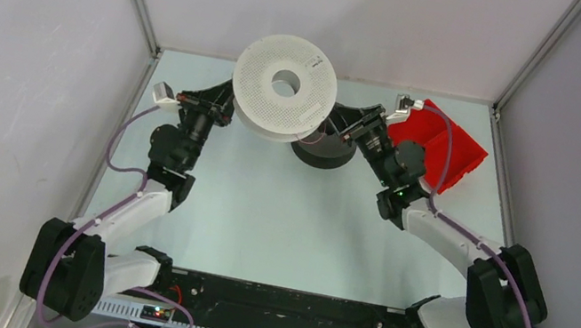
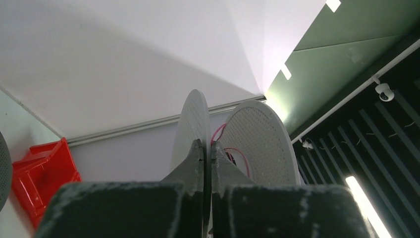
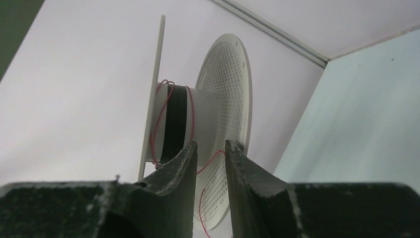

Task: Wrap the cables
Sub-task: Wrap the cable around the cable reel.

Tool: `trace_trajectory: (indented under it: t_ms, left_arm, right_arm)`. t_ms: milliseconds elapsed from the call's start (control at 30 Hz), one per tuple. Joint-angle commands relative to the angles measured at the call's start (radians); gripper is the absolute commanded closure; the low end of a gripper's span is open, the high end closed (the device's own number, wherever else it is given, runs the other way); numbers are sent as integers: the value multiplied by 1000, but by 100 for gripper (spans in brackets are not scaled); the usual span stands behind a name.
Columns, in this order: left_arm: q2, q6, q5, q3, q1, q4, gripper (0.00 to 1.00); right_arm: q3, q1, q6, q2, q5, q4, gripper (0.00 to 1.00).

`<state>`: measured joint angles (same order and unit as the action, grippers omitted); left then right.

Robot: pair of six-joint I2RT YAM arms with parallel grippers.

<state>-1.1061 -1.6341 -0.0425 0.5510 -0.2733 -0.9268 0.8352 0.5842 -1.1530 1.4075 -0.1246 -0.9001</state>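
Note:
A white flanged spool (image 1: 284,86) hangs tilted above the table, over a dark grey spool (image 1: 322,152) lying flat. My left gripper (image 1: 228,111) is shut on the edge of one white flange (image 2: 195,119), which is pinched between the fingers (image 2: 207,148). A thin red cable (image 3: 157,124) loops loosely around the white hub. Its loose end (image 3: 209,161) crosses the gap between my right gripper's fingertips (image 3: 210,148) and hangs down. My right gripper (image 1: 345,129) stands open at the spool's right side, its jaws apart and clamping nothing.
A red bin (image 1: 439,145) sits at the back right, just behind the right arm; it also shows in the left wrist view as the red bin (image 2: 39,173). White enclosure walls stand close on the left, right and back.

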Motion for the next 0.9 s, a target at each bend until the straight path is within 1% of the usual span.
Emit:
trace_trajectory:
  t_ms: [0,167,500,633,733,867]
  left_arm:
    - [30,-56,27,44,-11,-139,100]
    - [28,-57,25,44,-11,-139,100]
    - [26,-53,35,44,-6,-139,100]
    - [21,-50,35,52,-6,-139,100]
    - [12,-47,35,60,-6,-139,100]
    - [10,-46,35,61,-6,-139,100]
  right_arm:
    - [-10,-40,88,-53,-156,52,69]
    - [-10,-63,110,-71,-233,81,69]
    - [-10,-155,217,-202,-391,248,64]
    - [-10,-178,248,-225,-421,308,64]
    - [-10,-185,232,-208,-460,289,64]
    - [-10,-183,173,-186,-512,188,65]
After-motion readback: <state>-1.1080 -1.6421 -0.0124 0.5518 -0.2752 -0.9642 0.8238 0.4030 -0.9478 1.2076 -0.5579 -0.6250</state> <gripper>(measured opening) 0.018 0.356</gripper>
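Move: The red cable's loose loop hangs by the white reel's right-hand rim, about 4 cm left of the empty right fingers, some 2 cm back and slightly lower. From that hand the white reel's middle is some 11 cm left, 5 cm ahead and 3 cm up, and the black reel on the table is about 15 cm ahead, 2 cm left and 30 cm down. The left hand has the cable loop about 19 cm to its right, 2 cm back and level in height. The right hand backs out from beside the white reel, going about 4 cm back towards its base and as far to the right, at nearly constant height, its fingers staying partly open and empty. As it goes its wrist rolls some 15 degrees, left side down, with a slight swing counter-clockwise, while the left hand holds almost still and keeps its pinch on the reel's flange rim. ##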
